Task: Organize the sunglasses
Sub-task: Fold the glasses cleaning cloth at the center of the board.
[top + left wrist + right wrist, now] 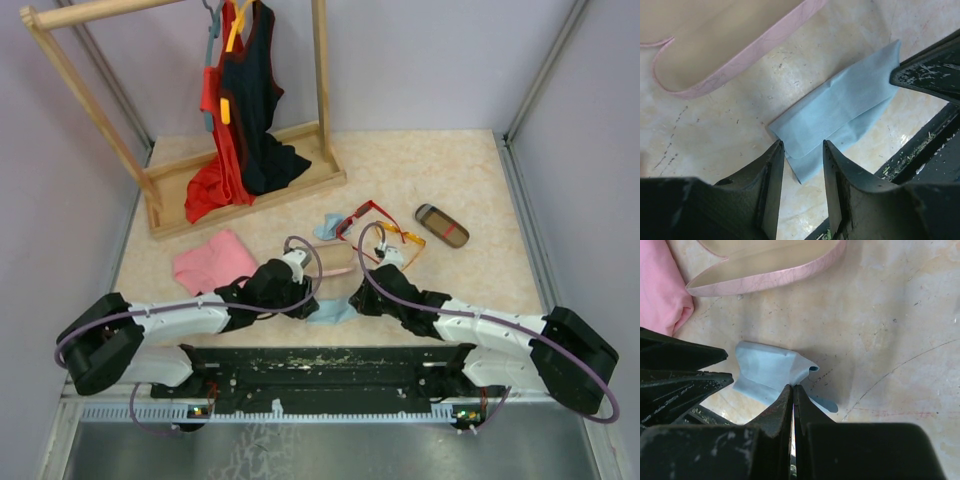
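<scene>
The red-framed sunglasses (pixel 358 214) lie on the table beyond both arms, and the thin orange-yellow pair (pixel 402 240) lies just right of them. Neither wrist view shows them. A small light blue cloth (pixel 330 312) (pixel 840 110) (pixel 765 370) lies between the two grippers near the table's front edge. My left gripper (pixel 803 146) (pixel 310 298) is open, its fingertips straddling one corner of the cloth. My right gripper (pixel 793 386) (pixel 358 300) is shut, pinching the cloth's opposite edge, which is lifted and curled.
An open pink case (pixel 335 262) (pixel 730 70) (pixel 765 280) lies just past the cloth. A brown red-striped case (pixel 441 225) sits at the right, a second blue cloth (pixel 327 228) by the red pair. A pink garment (pixel 213 262) and wooden clothes rack (pixel 240 180) stand left.
</scene>
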You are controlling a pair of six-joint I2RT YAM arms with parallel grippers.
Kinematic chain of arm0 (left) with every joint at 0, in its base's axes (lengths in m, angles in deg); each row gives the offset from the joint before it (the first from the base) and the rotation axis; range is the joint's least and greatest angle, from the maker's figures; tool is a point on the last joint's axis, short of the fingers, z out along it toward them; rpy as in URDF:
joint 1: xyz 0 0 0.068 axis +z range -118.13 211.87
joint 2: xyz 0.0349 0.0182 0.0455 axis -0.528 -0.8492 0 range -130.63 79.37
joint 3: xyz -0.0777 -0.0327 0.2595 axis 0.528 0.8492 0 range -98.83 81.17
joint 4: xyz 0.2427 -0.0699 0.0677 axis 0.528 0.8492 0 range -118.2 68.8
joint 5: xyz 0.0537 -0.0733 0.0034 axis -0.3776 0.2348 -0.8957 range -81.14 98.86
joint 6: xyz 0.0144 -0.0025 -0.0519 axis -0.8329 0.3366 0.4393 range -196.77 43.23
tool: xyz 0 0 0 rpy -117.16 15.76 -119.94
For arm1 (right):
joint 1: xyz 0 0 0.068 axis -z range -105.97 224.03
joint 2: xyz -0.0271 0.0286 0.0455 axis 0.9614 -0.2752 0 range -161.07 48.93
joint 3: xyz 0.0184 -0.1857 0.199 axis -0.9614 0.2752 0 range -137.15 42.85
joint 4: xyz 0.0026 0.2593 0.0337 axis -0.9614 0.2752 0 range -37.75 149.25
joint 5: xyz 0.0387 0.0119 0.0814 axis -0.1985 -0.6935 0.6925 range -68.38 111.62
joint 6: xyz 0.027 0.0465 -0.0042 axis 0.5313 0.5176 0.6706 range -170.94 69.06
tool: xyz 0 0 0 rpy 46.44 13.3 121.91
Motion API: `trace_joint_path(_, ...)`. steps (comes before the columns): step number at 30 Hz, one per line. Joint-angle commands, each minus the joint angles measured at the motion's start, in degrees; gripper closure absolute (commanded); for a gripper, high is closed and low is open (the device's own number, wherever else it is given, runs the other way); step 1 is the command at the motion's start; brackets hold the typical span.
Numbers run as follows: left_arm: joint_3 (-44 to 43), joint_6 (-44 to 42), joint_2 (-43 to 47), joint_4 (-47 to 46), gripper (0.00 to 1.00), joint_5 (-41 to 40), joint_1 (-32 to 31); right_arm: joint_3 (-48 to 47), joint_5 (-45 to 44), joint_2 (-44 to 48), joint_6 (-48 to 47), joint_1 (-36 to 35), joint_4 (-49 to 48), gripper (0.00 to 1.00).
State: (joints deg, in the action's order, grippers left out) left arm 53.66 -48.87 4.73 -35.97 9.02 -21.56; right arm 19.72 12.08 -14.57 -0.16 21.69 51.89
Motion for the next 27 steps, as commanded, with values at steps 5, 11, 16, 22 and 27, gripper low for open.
trace_joint_path(5, 1.09, -16.02, 1.81, -9.88, 0.48, 2.07, -2.35, 0.13, -2.39, -0.45, 3.64, 0.28, -2.91, 1.00)
trace_joint_path(11, 0.33, -23.69, -0.53, -14.28, 0.38, 2.71, -2.86, 2.60, 2.00, -0.75, 6.20, 3.69, -8.07, 1.00)
trace_joint_path(16, 0.26, -26.19, -2.88, -16.72, 0.31, 5.50, -3.70, 3.86, 4.73, -1.50, 7.17, 5.84, -11.02, 1.00)
trace_joint_path(22, -0.94, -27.21, -6.62, -16.99, 0.30, 4.74, -5.04, 4.31, 5.60, -2.65, 7.59, 6.59, -12.31, 1.00)
trace_joint_path(27, -2.45, -28.13, -9.49, -17.17, 0.31, 3.10, -6.21, 4.71, 6.19, -3.11, 7.85, 6.96, -13.06, 1.00)
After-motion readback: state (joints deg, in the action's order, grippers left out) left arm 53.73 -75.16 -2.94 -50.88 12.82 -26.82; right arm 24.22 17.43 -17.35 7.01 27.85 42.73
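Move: The light blue cleaning cloth lies mostly flat, and its left end is right below my half-open left fingers. Its middle is about 4 cm to this hand's right, level with it and some 2 cm below. The open glasses case is about 11 cm ahead and 3 cm right of my left hand, and the pink fabric some 10 cm ahead and 20 cm left. My shut right fingers already pinch the cloth's right end; its middle is about 5 cm left of that hand and 1 cm back. I swing my left hand about 4 cm to the right over the cloth in a low arc, up 3 cm and back down to where I began, rolling it some 30 degrees clockwise as seen along the fingers and opening them wider to straddle the cloth's width. My right hand keeps its pinch on the right end, easing a little forward and down. ##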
